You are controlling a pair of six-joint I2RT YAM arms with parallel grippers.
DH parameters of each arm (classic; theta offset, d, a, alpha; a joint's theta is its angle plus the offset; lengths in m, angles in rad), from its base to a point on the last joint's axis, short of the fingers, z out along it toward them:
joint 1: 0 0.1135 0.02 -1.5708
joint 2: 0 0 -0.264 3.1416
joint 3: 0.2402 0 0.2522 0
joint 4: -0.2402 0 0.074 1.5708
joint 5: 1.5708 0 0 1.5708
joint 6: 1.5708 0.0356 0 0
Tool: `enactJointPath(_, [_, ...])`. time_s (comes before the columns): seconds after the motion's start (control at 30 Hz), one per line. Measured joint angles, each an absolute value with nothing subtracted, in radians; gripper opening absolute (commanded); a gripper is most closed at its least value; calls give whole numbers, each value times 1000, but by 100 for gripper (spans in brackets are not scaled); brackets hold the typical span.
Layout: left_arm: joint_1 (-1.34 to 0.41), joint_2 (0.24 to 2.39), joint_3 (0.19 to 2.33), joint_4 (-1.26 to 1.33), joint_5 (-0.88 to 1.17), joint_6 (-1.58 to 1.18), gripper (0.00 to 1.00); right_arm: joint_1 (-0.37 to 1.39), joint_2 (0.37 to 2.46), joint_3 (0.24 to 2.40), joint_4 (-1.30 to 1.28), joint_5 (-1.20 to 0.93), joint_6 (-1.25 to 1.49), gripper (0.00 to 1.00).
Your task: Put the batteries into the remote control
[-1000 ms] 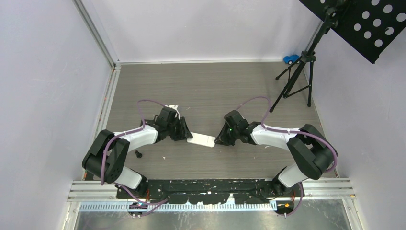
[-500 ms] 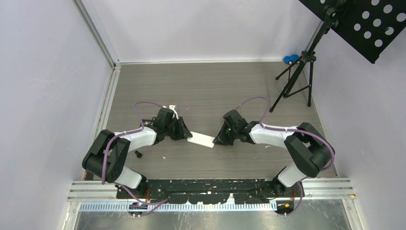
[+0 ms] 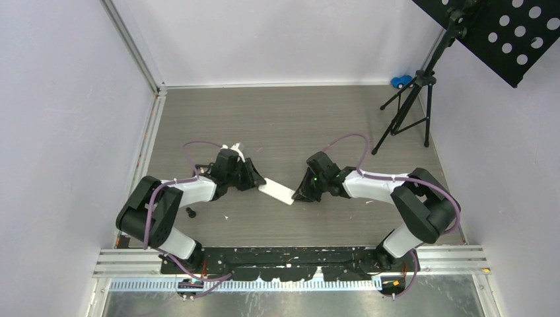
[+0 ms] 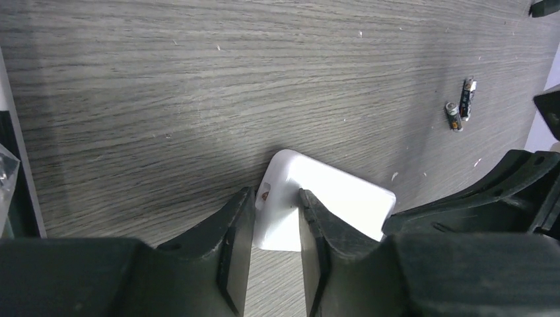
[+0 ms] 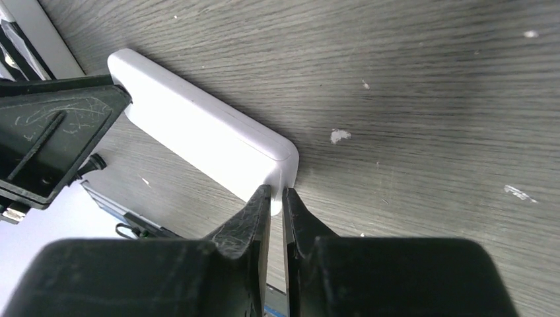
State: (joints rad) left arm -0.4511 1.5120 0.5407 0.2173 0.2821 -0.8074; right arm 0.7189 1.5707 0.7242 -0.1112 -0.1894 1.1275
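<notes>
The white remote control (image 3: 277,192) lies flat on the table between my two grippers. In the left wrist view my left gripper (image 4: 276,199) is shut on one end of the remote control (image 4: 337,198), a finger on each side. The right gripper (image 5: 277,196) has its jaws almost together, pinching the thin lower edge at the rounded corner of the remote control (image 5: 198,125). Two batteries (image 4: 459,107), thin dark cylinders with silvery ends, lie side by side on the table beyond the remote, apart from both grippers.
A small black knob (image 3: 191,212) lies near the left arm's base. A small white piece (image 3: 238,146) is fixed on the left wrist. A black tripod stand (image 3: 403,119) and a blue toy (image 3: 399,82) are at the far right. Walls enclose the table.
The left jaws have closed a little on the remote. Its left end has swung slightly away from the bases, and both wrists have shifted a little with it.
</notes>
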Motion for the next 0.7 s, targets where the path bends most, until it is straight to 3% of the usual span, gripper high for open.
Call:
enactJointPath(0.2, [-467,1507,570,176,293,-808,58,743,1491,725,-128,-127,1021,48])
enactJointPath(0.3, [-469,1501,616,90,305,-795,68,744,1388,744,-168,-113,932,78])
enactJointPath(0.37, [-462,1489,643,17,308,-778,78,744,1338,772,-196,-109,871,80])
enactJointPath(0.43, [-444,1466,672,-64,305,-762,89,744,1318,814,-220,-109,802,65])
enactJointPath(0.47, [-434,1451,690,-107,297,-751,94,744,1317,831,-226,-109,771,63])
enactJointPath(0.53, [-416,1414,731,-183,272,-729,99,746,1330,870,-245,-104,702,74])
enactJointPath(0.7, [-382,1324,839,-354,173,-665,100,763,1425,958,-284,-47,521,96])
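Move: Between the two hands lies the white remote control, back up, with a hand at each end. Its middle is about 5 cm to the right of the left hand, 2 cm nearer the base and 1 cm lower; from the right hand it is some 5 cm left, 2 cm ahead and 1 cm below. A white-and-black strip lies about 9 cm left of the left hand and 7 cm ahead; two loose batteries lie roughly 12 cm right of the right hand and 6 cm ahead. Letting go of the remote's two ends, both hands open wide and lift away. The right rises quickly some 10 cm, drifting forward 4 cm and easing slightly down last, while its fingers swing up and forward about 30 degrees and turn counter-clockwise. The left first edges a centimetre right, then climbs about 8 cm and swings left, ending a little farther forward. ##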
